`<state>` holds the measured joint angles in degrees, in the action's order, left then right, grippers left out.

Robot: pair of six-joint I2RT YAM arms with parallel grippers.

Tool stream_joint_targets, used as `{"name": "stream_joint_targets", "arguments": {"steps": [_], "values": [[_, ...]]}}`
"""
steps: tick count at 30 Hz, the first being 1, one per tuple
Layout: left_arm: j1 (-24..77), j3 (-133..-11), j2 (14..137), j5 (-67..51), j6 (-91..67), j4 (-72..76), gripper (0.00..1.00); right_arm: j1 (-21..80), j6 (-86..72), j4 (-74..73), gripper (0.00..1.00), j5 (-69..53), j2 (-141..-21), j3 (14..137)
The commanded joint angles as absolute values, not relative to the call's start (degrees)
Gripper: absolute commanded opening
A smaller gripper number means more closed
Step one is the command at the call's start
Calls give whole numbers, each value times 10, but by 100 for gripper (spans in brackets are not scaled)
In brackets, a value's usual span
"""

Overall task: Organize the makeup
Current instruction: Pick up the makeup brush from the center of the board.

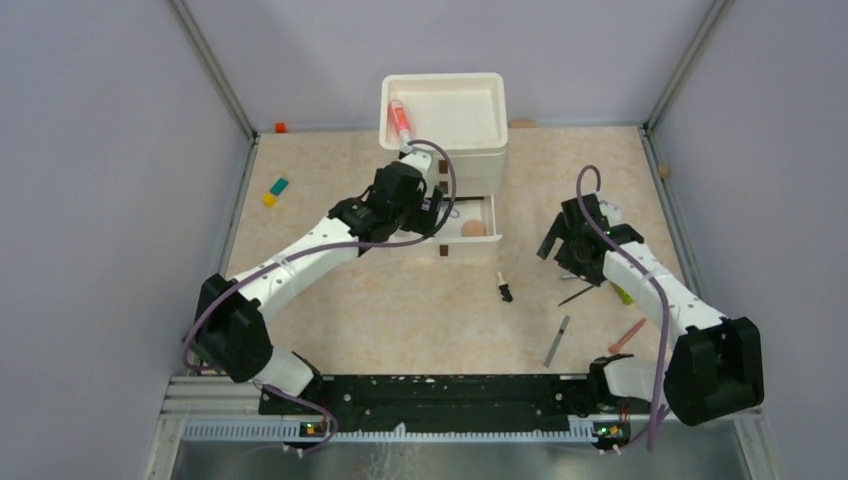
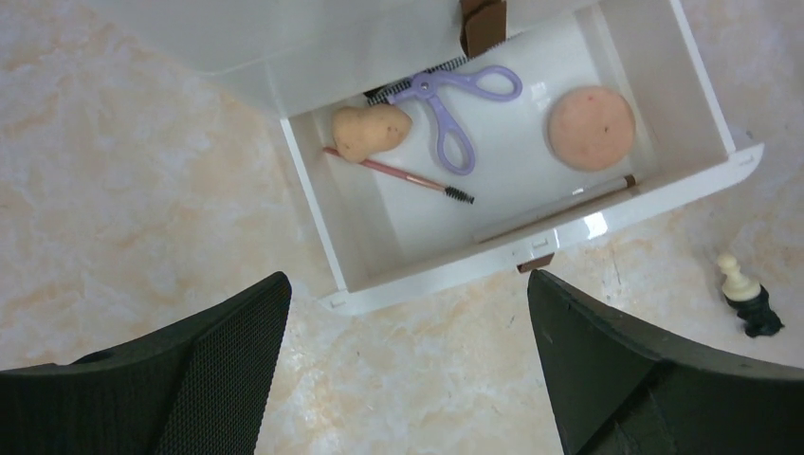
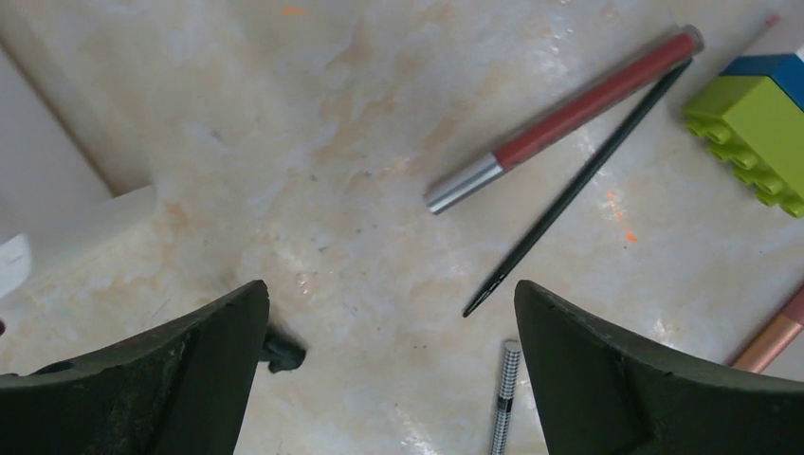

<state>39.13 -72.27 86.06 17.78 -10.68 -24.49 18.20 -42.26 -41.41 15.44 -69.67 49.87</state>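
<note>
A white organizer (image 1: 444,112) holds a pink white-capped spray bottle (image 1: 400,122) in its top tray. Its drawer (image 2: 664,104) is pulled out and holds a peach sponge (image 2: 371,131), a round peach pad (image 2: 590,127), a purple scissor-handled tool (image 2: 453,104), a thin brush (image 2: 398,173) and a pencil (image 2: 559,207). My left gripper (image 2: 408,313) hangs open and empty just in front of the drawer. My right gripper (image 3: 391,322) is open over bare table, near a red silver-capped pencil (image 3: 564,118), a thin black brush (image 3: 578,185) and a checkered pencil (image 3: 504,398).
A small black and cream piece (image 1: 504,289) lies between the arms. A green and blue toy block (image 3: 758,109) and a copper pencil (image 3: 773,336) lie right of the right gripper. Coloured blocks (image 1: 275,190) sit at far left. A tan block rests by the back wall.
</note>
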Motion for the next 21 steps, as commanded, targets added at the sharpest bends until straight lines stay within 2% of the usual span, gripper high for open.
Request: {"name": "stream_joint_targets", "arguments": {"steps": [1, 4, 10, 21], "values": [[390, -738, 802, 112, -92, -283, 99, 124, -461, -390, 99, 131, -714, 468], [390, -767, 790, 81, -62, -329, 99, 110, -478, -372, 97, 136, -722, 453], [390, -759, 776, 123, 6, -336, 99, 99, -515, -357, 83, 151, -738, 430], [390, -686, 740, 134, 40, -267, 99, 81, -530, -366, 75, 146, -719, 400]]}}
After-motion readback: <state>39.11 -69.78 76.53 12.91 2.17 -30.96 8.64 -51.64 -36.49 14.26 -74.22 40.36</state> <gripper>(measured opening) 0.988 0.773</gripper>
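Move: From the right gripper, the thin black makeup brush lies about 8 cm to the right, 1 cm back and some 10 cm below. The red brush lies about 8 cm right and 2 cm ahead. The green block is some 14 cm right, level with the hand, and the grey pen 10 cm back and 2 cm right. The stubby brush lies 6 cm left, level. From the left gripper, the black brush is about 30 cm right, 9 cm back, far below. Lower the right gripper about 6 cm towards the thin black brush while carrying it some 4 cm to the right and slightly back. Turn it clockwise roughly 15 degrees to line up with the shaft, and narrow the fingers part-way, without gripping yet. Draw the empty, open left gripper back from the drawer, rising, then partly sinking and easing left. ##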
